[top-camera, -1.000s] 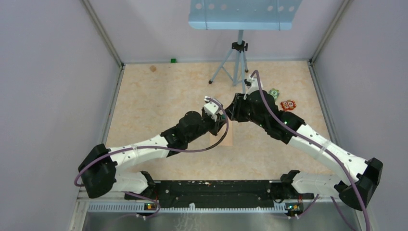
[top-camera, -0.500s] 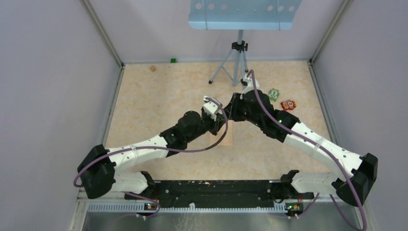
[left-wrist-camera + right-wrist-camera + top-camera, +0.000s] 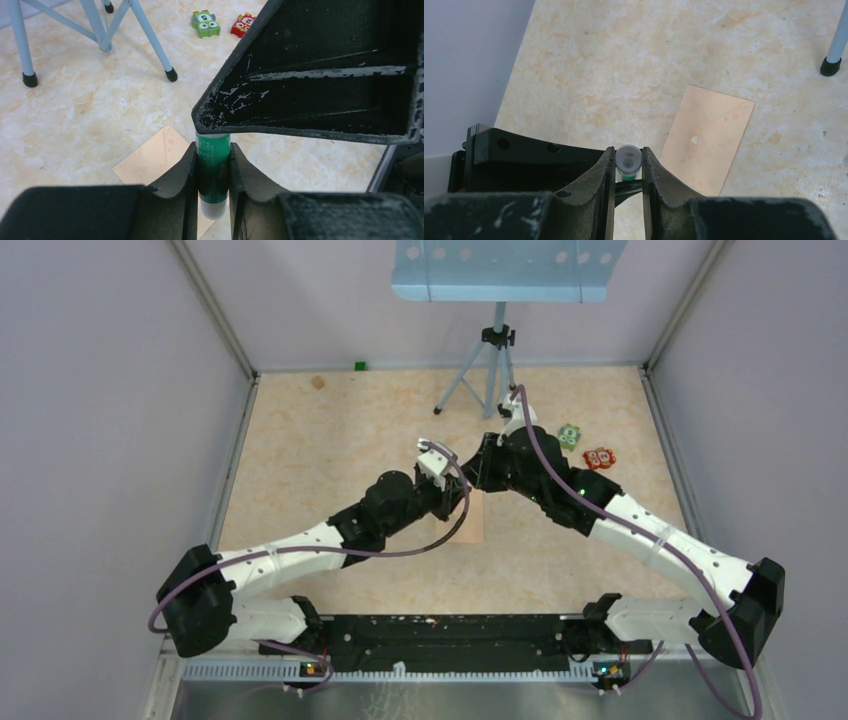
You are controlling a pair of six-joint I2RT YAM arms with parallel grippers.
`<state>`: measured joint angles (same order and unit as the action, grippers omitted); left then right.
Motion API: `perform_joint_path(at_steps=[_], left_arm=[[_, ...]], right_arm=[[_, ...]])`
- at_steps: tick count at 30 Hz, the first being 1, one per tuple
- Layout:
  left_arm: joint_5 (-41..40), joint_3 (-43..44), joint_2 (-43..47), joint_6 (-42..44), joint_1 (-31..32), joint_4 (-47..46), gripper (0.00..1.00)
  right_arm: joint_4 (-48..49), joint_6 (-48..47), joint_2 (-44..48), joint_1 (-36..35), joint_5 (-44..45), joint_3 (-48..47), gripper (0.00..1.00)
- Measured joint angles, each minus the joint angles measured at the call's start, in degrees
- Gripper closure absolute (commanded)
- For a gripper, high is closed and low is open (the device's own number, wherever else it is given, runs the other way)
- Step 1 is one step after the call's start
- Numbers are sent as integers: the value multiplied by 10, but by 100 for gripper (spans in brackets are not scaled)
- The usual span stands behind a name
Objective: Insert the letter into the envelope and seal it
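Note:
A green glue stick (image 3: 213,172) stands upright between the fingers of my left gripper (image 3: 212,150), which is shut on its body. My right gripper (image 3: 628,152) comes from the other side, and its jaws press on both sides of the stick's white cap (image 3: 628,158). The two grippers meet above the table's middle, left gripper (image 3: 456,490) against right gripper (image 3: 477,473). The pinkish-tan envelope (image 3: 709,137) lies flat on the table below them, flap side up, with a tiny pale spot at its centre; the arms partly cover the envelope (image 3: 474,527). The letter is out of view.
A tripod (image 3: 492,365) carrying a blue-grey plate (image 3: 505,265) stands at the back; one foot (image 3: 171,75) is close to the envelope. A green toy block (image 3: 569,434) and a red one (image 3: 599,457) lie to the right. A small green cube (image 3: 359,366) sits by the back wall.
My right gripper moved left to the glue stick and its jaws closed on the cap. The left gripper kept its grip and shifted slightly left.

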<state>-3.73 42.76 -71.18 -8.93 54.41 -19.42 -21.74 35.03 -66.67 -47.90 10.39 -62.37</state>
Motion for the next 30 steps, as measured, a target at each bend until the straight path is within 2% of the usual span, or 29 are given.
perform_joint_path(at_steps=[4,8,12,15,19,20,22,24,26,30], left_arm=[[42,-4,15,-16,-16,6,100],[145,-19,45,-53,-55,-9,100],[272,-38,69,-114,-97,-53,100],[342,-58,80,-160,-115,-99,100],[408,-78,85,-209,-129,-139,100],[416,-80,85,-214,-130,-143,100],[422,-80,85,-218,-131,-141,100],[415,-79,85,-206,-130,-126,100],[391,-68,83,-180,-123,-89,100],[255,-24,67,-107,-67,-5,100]], right_arm=[[9,-27,5,3,-26,1,100],[37,-65,23,21,-97,10,100],[85,-105,50,56,-236,32,100],[115,-121,61,80,-336,47,100],[135,-130,61,96,-428,59,99],[137,-131,61,98,-440,61,91],[136,-134,61,99,-448,61,65],[126,-134,61,99,-434,61,52],[109,-129,61,99,-396,61,45],[76,-99,61,96,-295,60,43]])
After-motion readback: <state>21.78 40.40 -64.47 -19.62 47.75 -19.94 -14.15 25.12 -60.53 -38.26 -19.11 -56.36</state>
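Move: The glue stick stands roughly upright between the hands: the left fingers hold it near its middle, and its white upper end is between the right fingers, the stick's middle about 3 cm below the right hand. The envelope lies on the table about 6 cm ahead of the left hand and roughly 21 cm below. From the right hand, the stand's nearest foot is some 18 cm ahead and 11 cm to the right, down at table height. Back by 6 to 7 cm and up about 5 go both hands together, away from the envelope, wrists twisting against each other: the right keeps its pinch on the glue stick's upper end and turns some 35 degrees counter-clockwise, the left grips the barrel and turns clockwise. Then the right fingers open and let go, while both hands ease a few centimetres forward and down, partly untwisting. ##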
